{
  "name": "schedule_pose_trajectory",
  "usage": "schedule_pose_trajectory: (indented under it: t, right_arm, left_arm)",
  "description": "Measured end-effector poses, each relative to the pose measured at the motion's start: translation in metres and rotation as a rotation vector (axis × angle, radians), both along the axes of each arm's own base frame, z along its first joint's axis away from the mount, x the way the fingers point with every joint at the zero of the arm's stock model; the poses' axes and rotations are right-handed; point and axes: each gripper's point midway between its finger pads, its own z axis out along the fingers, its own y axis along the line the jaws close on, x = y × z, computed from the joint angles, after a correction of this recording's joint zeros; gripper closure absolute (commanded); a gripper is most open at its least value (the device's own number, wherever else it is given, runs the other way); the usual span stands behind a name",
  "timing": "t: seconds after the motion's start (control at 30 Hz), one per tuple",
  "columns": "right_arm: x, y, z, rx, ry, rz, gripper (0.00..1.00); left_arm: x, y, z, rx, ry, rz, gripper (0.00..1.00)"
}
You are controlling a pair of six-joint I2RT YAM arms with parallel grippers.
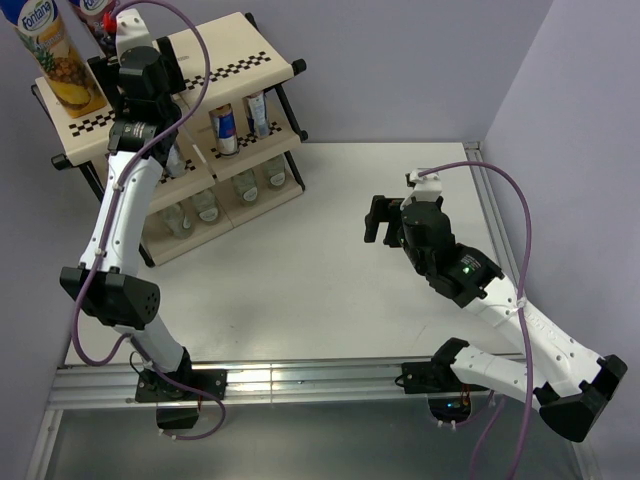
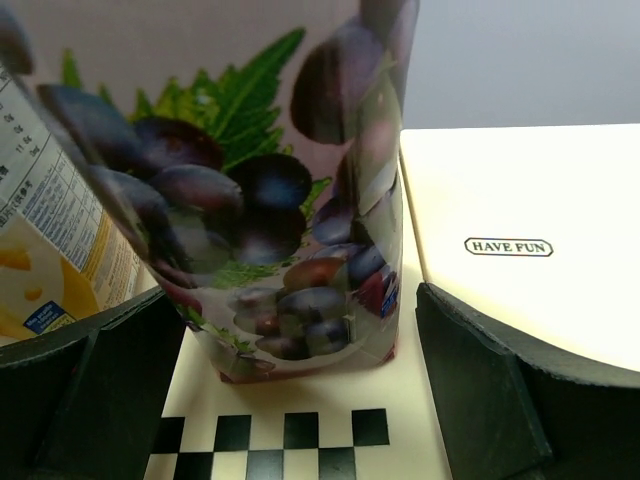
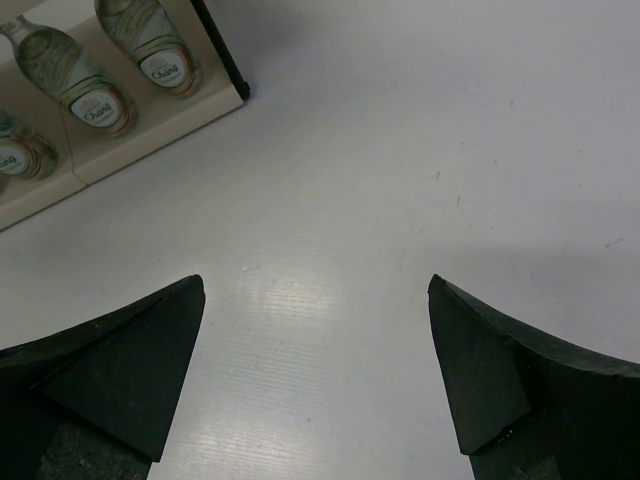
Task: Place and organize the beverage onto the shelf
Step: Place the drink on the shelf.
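Note:
The shelf (image 1: 250, 55) stands at the back left. On its top panel (image 2: 500, 190) the grape-purple carton (image 2: 270, 220) stands upright beside the pineapple-yellow carton (image 1: 58, 62). My left gripper (image 2: 300, 292) is open, a black finger (image 2: 90, 400) on each side of the grape carton's base, not pressing it. Blue-silver-red cans (image 1: 227, 130) stand on the middle tier and clear bottles (image 1: 245, 185) on the bottom tier. My right gripper (image 1: 378, 220) hangs open over the bare white table with nothing between its fingers (image 3: 130, 370). Bottles (image 3: 75, 80) show at that view's top left.
A black-and-white checkered strip (image 2: 290, 440) runs along the top panel's front edge, just below the grape carton. The table (image 1: 330, 290) meets walls at the back and right. The shelf's black frame leg (image 3: 225, 50) stands near the right gripper's far left.

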Motion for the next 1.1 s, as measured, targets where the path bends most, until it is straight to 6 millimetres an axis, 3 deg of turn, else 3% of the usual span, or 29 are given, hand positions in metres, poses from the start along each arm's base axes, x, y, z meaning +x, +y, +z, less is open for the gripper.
schedule_pose_trajectory:
  t: [0.63,0.93,1.1]
  right_arm:
    - [-0.002,-0.001,0.004,0.009,-0.009,0.005,0.0]
    - [-0.003,-0.002,0.001,-0.004,0.0,0.005,0.0]
    - [-0.004,-0.007,0.002,-0.019,0.001,-0.011,0.0]
  left_arm:
    - [-0.028,-0.016,0.014,-0.043,-0.033,-0.056,0.01]
    - [-0.065,-0.015,0.023,-0.084,-0.034,-0.084,0.0]
    - [-0.104,-0.018,0.018,-0.158,-0.019,-0.132,0.01]
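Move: The grape juice carton already stands on the shelf top, about 7 cm ahead of the left hand and 4 cm to its left, its middle some 8 cm above it. The pineapple carton is roughly 16 cm left of this hand and 2 cm ahead. The empty right half of the shelf top lies about 14 cm right, 7 cm ahead and slightly lower. From the right hand, the grape carton is some 28 cm ahead, 52 cm left and 27 cm higher. Backing straight away from the grape carton, slowly at first and then ever faster, the left hand draws about 10 cm towards its base, over the checkered strip, rising some 2 cm as it goes. Its fingers stay wide open, clear of the carton, while the wrist rolls and swings slightly clockwise, under 10 degrees each. ##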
